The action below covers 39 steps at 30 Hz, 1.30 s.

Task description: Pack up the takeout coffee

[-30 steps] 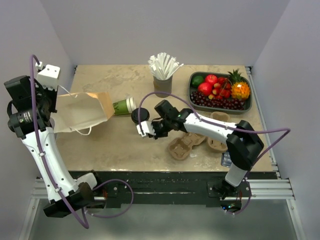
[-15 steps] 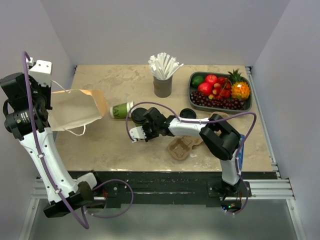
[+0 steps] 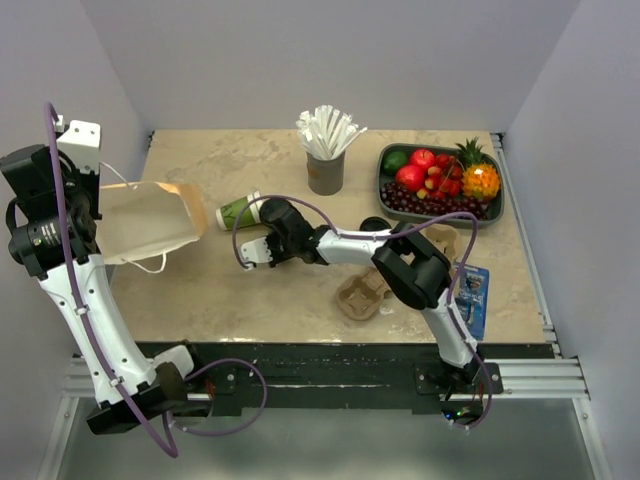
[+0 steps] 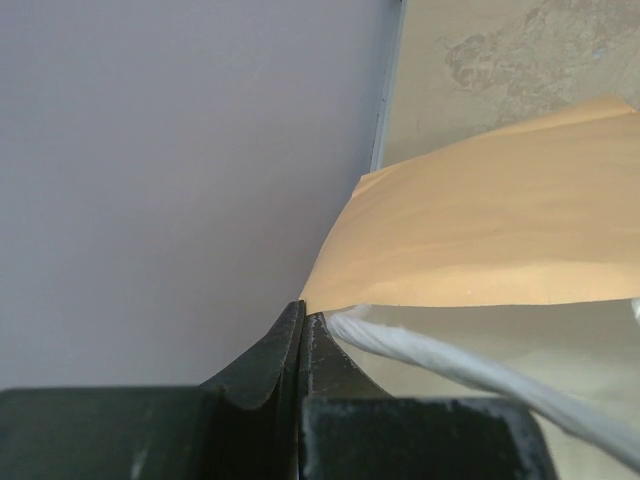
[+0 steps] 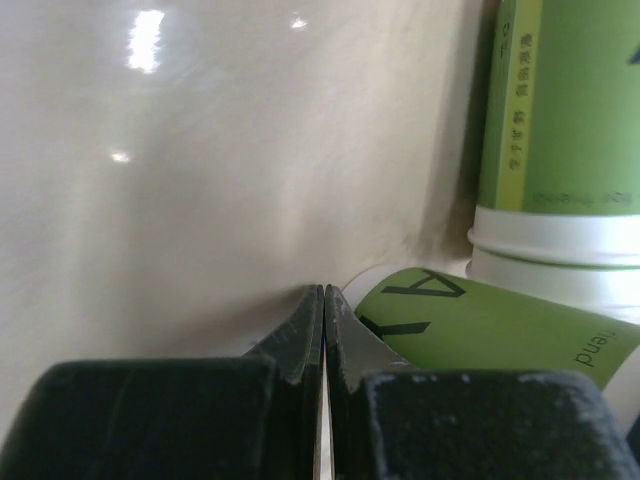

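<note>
The takeout coffee, a small green paper cup with a cream band, lies on its side just right of the open mouth of a brown paper bag. Its green side fills the right of the right wrist view. My right gripper reaches in from the right. It is shut and empty, its tips right beside the cup. High at the left, my left gripper is shut on the bag's edge, next to the white cord handle. A black lid lies apart on the table.
At the back stands a grey cup of white straws, with a tray of fruit to its right. Cardboard cup carriers and a blue packet lie near the front right. Walls close in on three sides.
My right gripper has swung left and back, up against the cup, and the cup has slid a little left toward the bag. The left gripper has drawn the bag slightly left.
</note>
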{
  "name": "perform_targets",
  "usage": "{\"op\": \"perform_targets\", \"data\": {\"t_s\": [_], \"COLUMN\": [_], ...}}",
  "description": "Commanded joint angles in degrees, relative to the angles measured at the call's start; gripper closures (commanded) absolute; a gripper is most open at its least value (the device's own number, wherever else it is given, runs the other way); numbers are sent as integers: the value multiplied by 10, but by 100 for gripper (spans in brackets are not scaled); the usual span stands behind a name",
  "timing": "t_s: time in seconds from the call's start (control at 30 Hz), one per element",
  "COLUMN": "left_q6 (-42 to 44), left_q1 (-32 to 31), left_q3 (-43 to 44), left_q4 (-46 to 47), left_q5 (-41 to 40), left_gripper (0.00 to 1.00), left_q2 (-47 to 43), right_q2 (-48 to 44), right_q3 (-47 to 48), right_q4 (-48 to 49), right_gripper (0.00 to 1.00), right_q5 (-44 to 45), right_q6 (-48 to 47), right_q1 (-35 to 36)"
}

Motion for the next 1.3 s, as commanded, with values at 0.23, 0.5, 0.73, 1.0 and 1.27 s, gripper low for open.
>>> {"op": "perform_targets", "data": {"t_s": [0.23, 0.5, 0.73, 1.0, 1.27], "left_q6": [-7, -2, 78, 155, 39], "left_q1": [3, 3, 3, -6, -54], "left_q3": [24, 32, 9, -102, -167], "left_q4": [22, 24, -43, -90, -20], "left_q5": [-9, 10, 203, 359, 386], "left_gripper": [100, 100, 100, 100, 100], "left_q2": [7, 14, -1, -39, -37], "right_q2": [94, 100, -71, -307, -365], "right_q3": [116, 136, 63, 18, 70], "right_q4": [9, -10, -127, -286, -259], "right_gripper": [100, 100, 93, 68, 36], "right_q5": [56, 7, -155, -206, -198], "right_q6": [-32, -42, 78, 298, 435], "right_q1": [-37, -48, -47, -53, -52]}}
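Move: The lidded cup stands against the right hand's shut fingers, its middle about 4 cm ahead of them and 2 cm to their right; the empty cups lie some 10 cm ahead and 8 cm left of that hand. From the left hand, which already holds the paper bag's rim up high, the lidded cup is roughly 36 cm right, 15 cm ahead and 33 cm below. The clear table for the bag lies about 22 cm to the left hand's right, 4 cm ahead and 37 cm down. The lidded cup, already being pushed low on its side by the right hand's shut fingers, is pushed on forward about 8.5 cm along the table; the hand then backs off it, rises some 27 cm and opens a little over half way. As it withdraws, the left hand, still pinching the bag's rim, swings right and down towards the cleared table, turning clockwise. ##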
